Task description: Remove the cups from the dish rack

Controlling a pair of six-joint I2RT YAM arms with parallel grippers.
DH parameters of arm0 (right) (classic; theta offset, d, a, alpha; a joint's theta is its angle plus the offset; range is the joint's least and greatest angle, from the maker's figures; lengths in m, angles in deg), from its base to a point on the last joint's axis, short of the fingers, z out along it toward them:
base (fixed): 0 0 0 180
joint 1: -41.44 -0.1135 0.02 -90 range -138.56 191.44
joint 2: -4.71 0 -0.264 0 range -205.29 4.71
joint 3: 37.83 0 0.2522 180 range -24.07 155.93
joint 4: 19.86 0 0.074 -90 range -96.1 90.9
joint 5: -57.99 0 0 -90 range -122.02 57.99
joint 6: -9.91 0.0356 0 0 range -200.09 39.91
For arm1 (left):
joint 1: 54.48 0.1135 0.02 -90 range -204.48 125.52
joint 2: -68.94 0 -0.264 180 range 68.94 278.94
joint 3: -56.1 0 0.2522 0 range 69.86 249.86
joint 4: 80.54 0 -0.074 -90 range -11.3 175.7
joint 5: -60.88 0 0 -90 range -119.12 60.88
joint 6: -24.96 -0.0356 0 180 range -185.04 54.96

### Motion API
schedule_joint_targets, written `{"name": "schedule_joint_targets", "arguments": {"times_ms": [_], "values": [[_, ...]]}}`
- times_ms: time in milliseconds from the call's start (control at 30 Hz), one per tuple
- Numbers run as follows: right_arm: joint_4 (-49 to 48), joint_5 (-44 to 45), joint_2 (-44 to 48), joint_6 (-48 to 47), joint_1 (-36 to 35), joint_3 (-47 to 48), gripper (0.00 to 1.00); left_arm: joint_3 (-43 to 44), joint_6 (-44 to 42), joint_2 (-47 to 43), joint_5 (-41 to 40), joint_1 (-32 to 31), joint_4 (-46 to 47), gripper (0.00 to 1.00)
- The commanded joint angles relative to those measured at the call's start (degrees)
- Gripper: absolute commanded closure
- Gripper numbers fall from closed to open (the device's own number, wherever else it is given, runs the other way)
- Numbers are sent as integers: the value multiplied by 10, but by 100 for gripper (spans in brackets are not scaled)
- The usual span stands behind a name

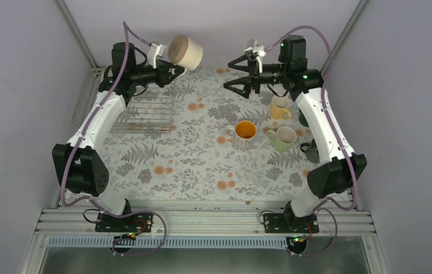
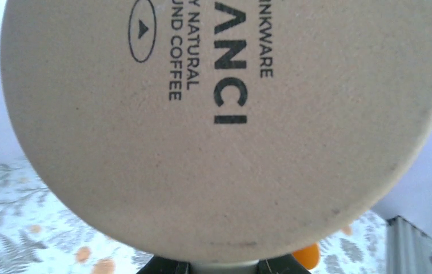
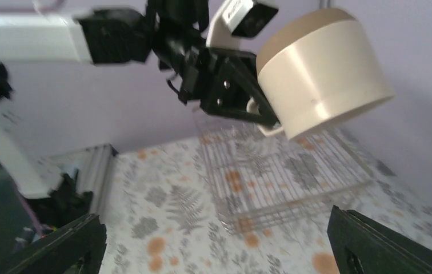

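My left gripper is shut on the handle side of the cream-white mug and holds it high above the table, near the back wall. The mug's tan base fills the left wrist view and hides the fingers. In the right wrist view the held mug hangs above the see-through dish rack, which holds no mugs. The rack lies at the back left. My right gripper is open and empty, raised and facing the left arm. The patterned mug, yellow mug and pale green mug stand at the right.
A dark green mug stands at the right edge, partly hidden behind the right arm. The table carries a floral cloth. Pale lilac walls close in on the left, back and right.
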Motion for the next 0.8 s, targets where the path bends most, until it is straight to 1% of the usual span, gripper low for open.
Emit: {"name": "schedule_joint_targets", "arguments": {"times_ms": [0,67,133,167,267,367,567,633,767], "values": [[-113,-236,-52,150,59,27,0,-8,61,-29,101,-14,175,98],[-163,-309,-73,210,81,20,0,-27,80,-37,102,-23,217,98],[-178,-334,-83,222,97,14,0,-51,128,-40,109,-37,295,98],[-185,-340,-86,226,99,8,0,-53,130,-38,109,-46,305,98],[-189,-376,-99,232,102,6,0,-36,91,-23,96,-82,272,98],[-180,-364,-102,215,103,14,0,-31,72,-9,85,-110,261,97],[-194,-363,-117,231,103,15,0,-12,62,29,83,-126,251,98],[-194,-368,-117,231,103,14,0,-8,60,38,84,-129,254,98],[-208,-383,-112,252,102,5,3,-30,62,38,71,-131,314,98]]}}
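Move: The left hand holds the cream cup by its handle, the cup's body some 5 cm above, 3 cm right and 1 cm ahead of it; the right hand's open fingers await about 18 cm right, 7 cm back and 4 cm higher, the dish rack 19 cm left, 7 cm ahead, 33 cm below. From the right hand the cup is roughly 16 cm left, 8 cm ahead, nearly level; the white mug is 8 cm right, 5 cm ahead, the green mug 24 cm right, 3 cm ahead, both some 35 cm below. The left arm, keeping its grip on the handle, carries the cream cup about 11 cm to the right towards the open right gripper, drawing back a few centimetres and arching slightly up and down again while the wrist swings some 20 degrees clockwise. The right hand first shifts a little forward and right, rolling and lifting its left-pointing fingers to about level, then holds there wide open for the arriving cup, the fingers not closing. ##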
